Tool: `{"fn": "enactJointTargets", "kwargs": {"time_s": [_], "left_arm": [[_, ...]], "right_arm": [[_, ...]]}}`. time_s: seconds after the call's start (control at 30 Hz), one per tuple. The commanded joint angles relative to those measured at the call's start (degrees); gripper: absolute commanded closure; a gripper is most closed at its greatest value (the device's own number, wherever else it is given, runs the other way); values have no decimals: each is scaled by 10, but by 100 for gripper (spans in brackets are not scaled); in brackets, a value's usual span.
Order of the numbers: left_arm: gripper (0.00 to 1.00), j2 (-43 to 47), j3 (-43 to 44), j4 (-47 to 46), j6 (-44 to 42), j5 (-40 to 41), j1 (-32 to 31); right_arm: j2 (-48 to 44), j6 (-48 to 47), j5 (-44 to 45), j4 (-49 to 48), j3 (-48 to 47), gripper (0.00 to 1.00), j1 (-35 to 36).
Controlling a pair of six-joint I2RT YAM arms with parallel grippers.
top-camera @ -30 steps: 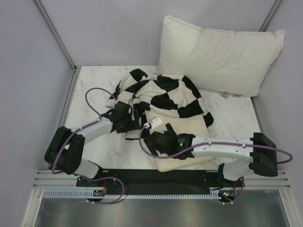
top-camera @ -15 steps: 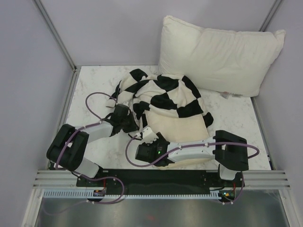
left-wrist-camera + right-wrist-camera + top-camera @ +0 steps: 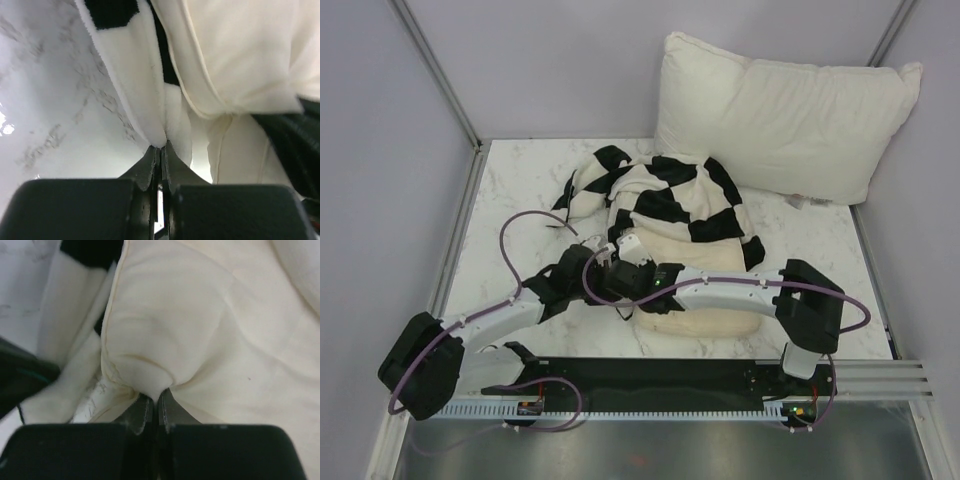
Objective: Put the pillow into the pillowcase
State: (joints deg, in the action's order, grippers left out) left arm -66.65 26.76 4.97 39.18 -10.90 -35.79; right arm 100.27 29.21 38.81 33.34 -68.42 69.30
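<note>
The black-and-white checked pillowcase [image 3: 670, 200] lies bunched in the middle of the table, draped over the far end of the cream pillow [image 3: 705, 322]. My left gripper [image 3: 582, 272] is at the case's near-left edge. In the left wrist view it [image 3: 160, 148] is shut on a fold of the pillowcase [image 3: 135, 80] hem, with the pillow [image 3: 235, 50] just to the right. My right gripper [image 3: 612, 268] sits close beside it. In the right wrist view it [image 3: 159, 396] is shut on a pinched fold at the pillow's [image 3: 200, 315] left edge, with the pillowcase [image 3: 65, 340] to the left.
A larger, puffier white pillow [image 3: 780, 110] leans against the back wall at the far right. Bare marble tabletop [image 3: 510, 200] shows on the left, bounded by the grey side walls. A purple cable [image 3: 520, 225] loops above the left arm.
Both grippers went from open to shut. The left one came nearer with the pillowcase hem. The right one swept left across the pillow and closed on its left edge.
</note>
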Motion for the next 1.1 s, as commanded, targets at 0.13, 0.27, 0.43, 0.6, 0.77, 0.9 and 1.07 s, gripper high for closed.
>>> {"fn": "enactJointTargets", "kwargs": {"time_s": [0.13, 0.27, 0.43, 0.6, 0.77, 0.9, 1.07], "left_arm": [[98, 43, 5, 115, 51, 40, -104], [98, 104, 11, 149, 58, 26, -115], [98, 215, 42, 238, 64, -20, -114], [98, 296, 85, 299, 76, -83, -116], [98, 318, 130, 302, 92, -137, -119], [98, 311, 197, 297, 105, -153, -127], [98, 295, 260, 269, 119, -183, -140]], "right_arm": [[-34, -76, -46, -60, -105, 100, -78], [-38, -91, -51, -43, -120, 100, -104], [-80, -104, -63, -41, -88, 100, -145], [-175, -114, -123, -15, -86, 100, -146], [-237, -138, -131, 37, -166, 100, -105], [-217, -144, -149, 31, -165, 100, -80], [-129, -123, -145, -61, -73, 100, -122]]}}
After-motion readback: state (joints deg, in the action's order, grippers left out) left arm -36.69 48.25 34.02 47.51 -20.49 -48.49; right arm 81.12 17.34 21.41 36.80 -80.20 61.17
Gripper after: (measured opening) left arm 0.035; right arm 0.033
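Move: The right gripper already pinches the pillow's left edge; from it the middle of the pillowcase lies about 12 cm ahead and 7 cm to the right, and the uncovered part of the pillow centres some 13 cm right, 4 cm nearer and slightly lower. The pillowcase's black right corner is about 24 cm right, almost level front-to-back. The left gripper holds the case's white hem; that uncovered pillow centres about 16 cm to its right and 2 cm nearer. Keep both grips shut. Push the right gripper's pillow edge about 5 cm forward towards the pillowcase while raising it, then draw it back as you lift to some 20 cm and start down again, rolling its left side up. Pull the left gripper with the hem back, first low, then steeply up about 20 cm beside the pillow, swinging clockwise and rolling its right side up. ##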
